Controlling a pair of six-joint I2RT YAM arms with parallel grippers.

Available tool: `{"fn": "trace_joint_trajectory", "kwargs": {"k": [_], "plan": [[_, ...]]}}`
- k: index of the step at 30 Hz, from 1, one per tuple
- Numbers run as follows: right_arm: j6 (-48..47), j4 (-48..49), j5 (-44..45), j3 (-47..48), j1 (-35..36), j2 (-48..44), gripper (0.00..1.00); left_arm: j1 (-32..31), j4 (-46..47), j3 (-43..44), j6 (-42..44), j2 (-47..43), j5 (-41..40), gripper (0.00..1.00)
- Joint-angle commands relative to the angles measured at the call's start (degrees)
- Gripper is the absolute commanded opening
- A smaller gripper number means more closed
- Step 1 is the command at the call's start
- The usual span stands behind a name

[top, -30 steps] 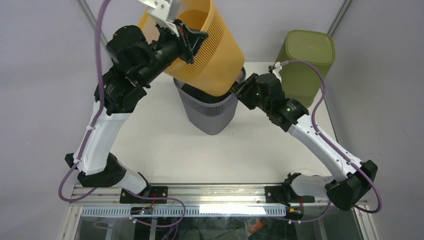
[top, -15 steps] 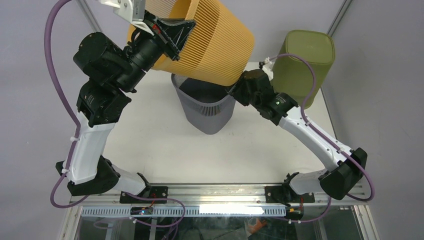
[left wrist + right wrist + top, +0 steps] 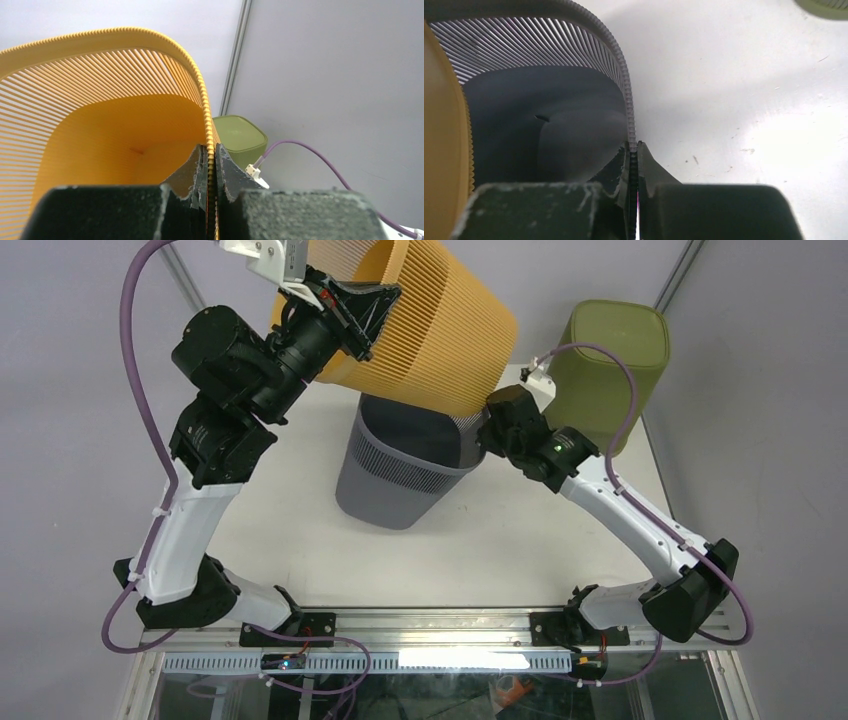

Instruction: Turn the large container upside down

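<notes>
A yellow ribbed container (image 3: 440, 330) hangs tilted in the air at the back, my left gripper (image 3: 345, 300) shut on its rim. In the left wrist view the rim (image 3: 202, 100) runs down between the closed left gripper (image 3: 210, 155). Below it a grey ribbed container (image 3: 400, 475), about the same size, leans on the table with its base toward the near left. My right gripper (image 3: 478, 440) is shut on its right rim. The right wrist view shows that rim (image 3: 624, 75) pinched in the right gripper (image 3: 634, 150), with the yellow container (image 3: 444, 125) at the left edge.
An olive-green container (image 3: 605, 370) stands upside down at the back right corner, also in the left wrist view (image 3: 237, 135). The white table (image 3: 749, 75) lies to the right of the grey container. Metal frame posts stand at the back corners.
My right gripper has shut on the grey container's rim, and that container has tipped with its base sliding to the near left. The yellow container has lifted out of it, up and slightly right.
</notes>
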Motion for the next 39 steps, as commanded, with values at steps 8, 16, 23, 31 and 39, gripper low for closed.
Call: {"fn": "trace_joint_trajectory", "kwargs": {"k": [8,16,23,31,39], "plan": [[-14.49,-8.55,22.15,9.38,-1.43,-2.75,0.00,-0.26,12.75,0.34,-0.07,-1.68,-0.75,0.00],[-24.55,-13.08,35.52,12.42,-1.68,-0.18,0.00,-0.28,18.34,-1.53,-1.14,-1.52,-2.73,0.00],[-24.29,-17.21,37.62,10.82,-5.03,-1.94,0.00,-0.19,17.86,-3.80,-0.80,-2.95,-8.92,0.00],[-26.29,-20.97,44.38,6.57,-8.00,-3.60,0.05,-0.19,29.81,-12.63,-2.99,-10.20,-8.42,0.00],[-26.27,-22.95,40.70,6.51,-10.05,-7.86,0.72,-0.17,23.85,-11.63,-4.39,-8.65,-10.11,0.00]]}}
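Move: Pinching the right edge of the grey container's rim, the right hand has that container's middle about 14 cm to its left, 3 cm ahead and 12 cm below; the green container stands about 25 cm to its right, 15 cm ahead and 12 cm below. The left hand holds the yellow container by its rim, its middle about 10 cm ahead and 5 cm right, level with the hand. The grey container lies about 5 cm right of the left hand, 6 cm ahead and 48 cm below. The right hand pulls the grey container by its rim about 20 cm to the right, out from under the yellow one and towards the green one, rising about 5 cm early on and rolling some 50 degrees so its left side drops. It eases slightly back near the end while its fingers open around the rim. The left hand keeps its pinch, holding the yellow container aloft, edging slightly forward and then about 3 cm left with a small roll. ##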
